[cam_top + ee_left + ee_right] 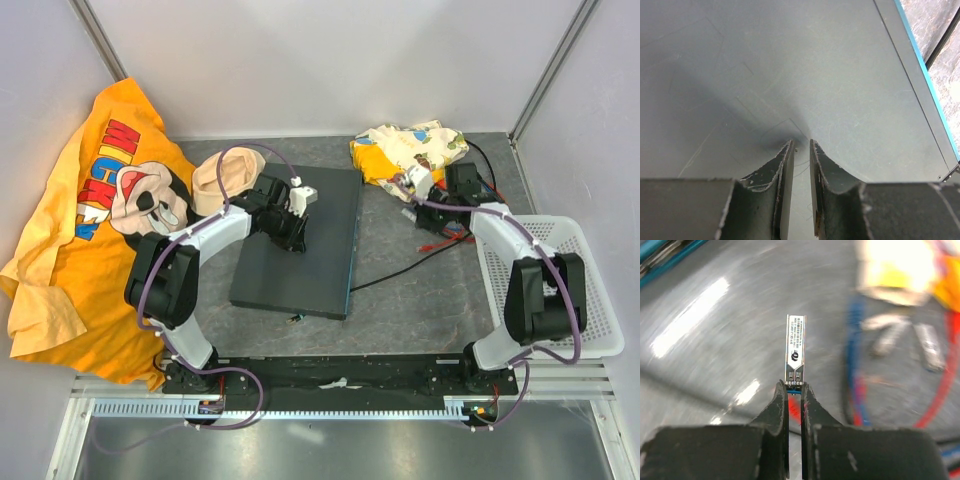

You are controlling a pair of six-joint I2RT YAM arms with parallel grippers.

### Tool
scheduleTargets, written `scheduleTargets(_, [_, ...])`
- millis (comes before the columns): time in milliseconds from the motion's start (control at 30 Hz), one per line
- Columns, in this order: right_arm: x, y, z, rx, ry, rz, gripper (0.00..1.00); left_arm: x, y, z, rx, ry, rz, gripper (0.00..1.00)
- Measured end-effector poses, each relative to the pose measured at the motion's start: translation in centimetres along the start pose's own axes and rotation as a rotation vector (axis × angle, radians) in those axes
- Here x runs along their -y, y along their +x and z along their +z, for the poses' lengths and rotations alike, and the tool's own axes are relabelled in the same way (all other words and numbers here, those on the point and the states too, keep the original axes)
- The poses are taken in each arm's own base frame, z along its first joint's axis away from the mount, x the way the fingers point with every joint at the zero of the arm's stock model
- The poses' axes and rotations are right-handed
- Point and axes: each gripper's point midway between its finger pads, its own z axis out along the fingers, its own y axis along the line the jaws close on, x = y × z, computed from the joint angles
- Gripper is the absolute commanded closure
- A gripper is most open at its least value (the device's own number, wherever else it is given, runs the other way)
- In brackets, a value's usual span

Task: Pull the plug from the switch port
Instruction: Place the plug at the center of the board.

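The switch (300,262), a flat dark grey box with a teal right edge (353,240), lies mid-table. My left gripper (296,238) rests tips-down on its top; in the left wrist view the switch (790,65) fills the frame and the left gripper (801,145) stands open by a narrow gap with nothing between the fingers. My right gripper (420,192) is well right of the switch, above the table. In the right wrist view the right gripper (794,386) is shut on the blue end of the plug (795,350), a slim silver module that sticks straight out, free of any port.
A white mesh basket (590,300) sits at the right. A yellow shirt (90,220) covers the left side, with a patterned cloth (405,150) at the back. A black cable (410,265) runs from the switch's teal edge. Red and blue cables (855,365) and loose modules (930,345) lie below the right gripper.
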Motion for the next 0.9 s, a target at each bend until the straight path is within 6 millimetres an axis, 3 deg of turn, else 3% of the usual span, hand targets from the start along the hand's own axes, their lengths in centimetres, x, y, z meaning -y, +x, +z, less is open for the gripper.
scheduleTargets(100, [4.6, -1.4, 0.5, 0.01, 0.145, 0.172, 1.0, -0.1, 0.2, -0.3, -0.012, -0.012, -0.002, 0.73])
scheduleTargets(200, [9.1, -1.0, 2.3, -0.028, 0.254, 0.336, 1.0, -0.4, 1.0, -1.0, -0.043, -0.039, 0.005, 0.73])
scheduleTargets(333, [12.0, 1.5, 5.1, -0.106, 0.312, 0.472, 0.82, -0.8, 1.9, -1.7, -0.079, -0.062, 0.022, 0.73])
scheduleTargets(433, [12.1, 3.5, 6.6, -0.169, 0.303, 0.529, 0.49, -1.4, 2.3, -2.4, -0.109, -0.083, 0.045, 0.72])
scheduleTargets(467, [12.3, 3.3, 6.6, -0.173, 0.305, 0.533, 0.45, -1.6, 2.4, -2.6, -0.12, -0.092, 0.053, 0.71])
scheduleTargets(500, [12.6, 3.1, 6.4, -0.178, 0.314, 0.532, 0.34, -1.9, 2.5, -3.0, -0.132, -0.099, 0.058, 0.71])
scheduleTargets(533, [12.7, 3.0, 6.1, -0.182, 0.317, 0.535, 0.02, -2.2, 2.3, -3.3, -0.14, -0.109, 0.065, 0.7])
scheduleTargets(567, [12.7, 2.7, 5.9, -0.18, 0.316, 0.541, 0.02, -2.4, 2.1, -3.6, -0.144, -0.117, 0.07, 0.69])
scheduleTargets(700, [12.1, 0.0, 3.9, -0.1, 0.276, 0.52, 0.02, -3.2, 0.1, -5.0, -0.126, -0.147, 0.093, 0.58])
scheduleTargets(733, [11.8, -1.2, 2.8, -0.057, 0.262, 0.511, 0.02, -3.3, -0.5, -5.2, -0.114, -0.153, 0.102, 0.5])
scheduleTargets(900, [11.9, -9.8, -3.8, 0.213, 0.346, 0.453, 0.02, -3.7, -4.8, -7.1, -0.024, -0.186, 0.159, 0.41])
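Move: The right hand holds the plug, its resting place beside the two loose plugs being about 10 cm ahead, 6 cm to its right and 8 cm down. The red connector lies some 1 cm ahead and 7 cm right. The cloth's middle is roughly 20 cm ahead and 1 cm right; the switch's middle is level and 26 cm left. From the left hand, that resting place is about 11 cm ahead, 32 cm right and 8 cm below. Right hand swings about 13 cm forward-right, dips, turns clockwise, releases the plug by the others, rises; left hand lifts. ##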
